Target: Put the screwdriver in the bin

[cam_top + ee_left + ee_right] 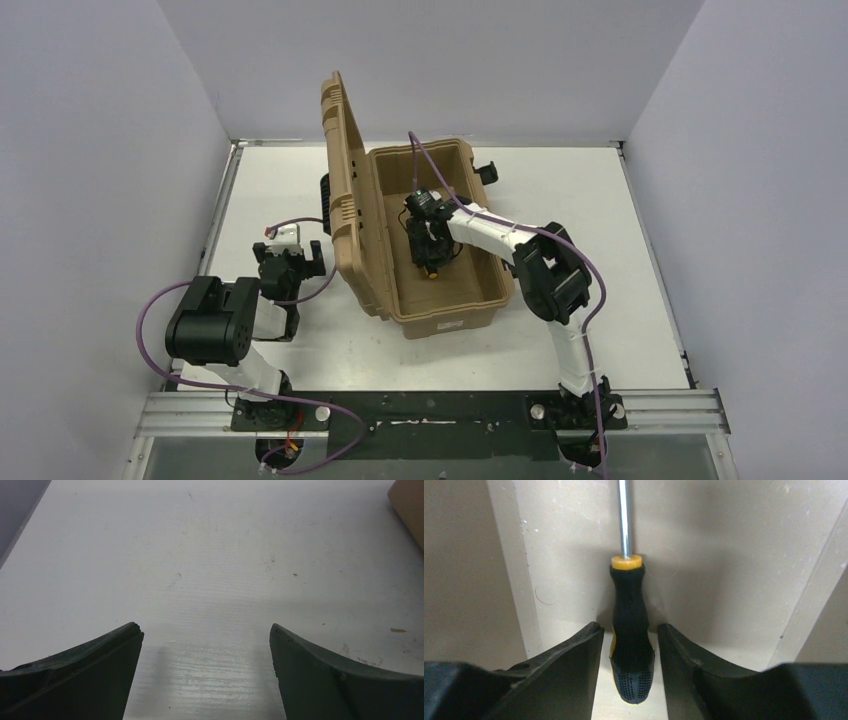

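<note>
The tan bin stands open at mid-table, its ribbed lid raised on the left side. My right gripper reaches down inside it. In the right wrist view the screwdriver, black handle with a yellow collar and a silver shaft, lies on the bin's floor between the fingers of my right gripper. A narrow strip of floor shows on each side of the handle, so the jaws are slightly open and not pressing it. My left gripper hovers open over bare table, holding nothing.
The left arm is folded low, left of the bin, its gripper close to the lid's outer side. A corner of the bin shows at the left wrist view's upper right. White walls enclose the table.
</note>
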Action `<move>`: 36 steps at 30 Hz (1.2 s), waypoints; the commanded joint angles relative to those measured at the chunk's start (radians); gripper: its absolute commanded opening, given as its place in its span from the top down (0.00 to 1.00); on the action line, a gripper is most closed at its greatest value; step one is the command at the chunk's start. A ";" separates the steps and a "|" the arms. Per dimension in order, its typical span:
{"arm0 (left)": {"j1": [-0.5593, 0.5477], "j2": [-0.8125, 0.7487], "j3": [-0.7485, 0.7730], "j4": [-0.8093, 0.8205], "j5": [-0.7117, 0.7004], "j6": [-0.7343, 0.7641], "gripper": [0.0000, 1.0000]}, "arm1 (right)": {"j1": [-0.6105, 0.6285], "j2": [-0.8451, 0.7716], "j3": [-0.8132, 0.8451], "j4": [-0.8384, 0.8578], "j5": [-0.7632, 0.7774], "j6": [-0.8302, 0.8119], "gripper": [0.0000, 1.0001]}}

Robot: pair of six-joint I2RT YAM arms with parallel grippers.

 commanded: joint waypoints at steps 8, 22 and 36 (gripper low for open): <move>-0.002 -0.009 0.019 0.045 -0.004 -0.007 0.03 | -0.010 -0.102 0.159 -0.059 0.056 -0.043 0.14; -0.002 -0.009 0.019 0.046 -0.005 -0.007 0.03 | -0.150 -0.403 0.242 0.000 0.129 -0.216 0.00; -0.002 -0.008 0.019 0.044 -0.004 -0.007 0.03 | -0.662 -0.665 -0.363 0.209 0.081 -0.372 0.00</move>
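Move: The screwdriver is still pinched by its handle in the right fingers, its middle some 4 cm ahead and 1 cm left of the hand, down at the bin's floor. The bin's middle is about 3 cm ahead, 1 cm right and 5 cm up; its open lid stands about 15 cm left and 5 cm ahead, the near latch about 17 cm right and 2 cm back. From the left hand, the bin's middle lies roughly 31 cm right, 1 cm ahead and 3 cm up. The screwdriver's handle is let go just above the bin floor as the right fingers spread wide, the hand scarcely moving at first. The hand then climbs nearly 30 cm out of the bin, easing forward, and swings about as far right over the latch-side wall, sinking some 7 cm at the end; the wrist tilts the fingers outward by some 35 degrees and turns clockwise. ##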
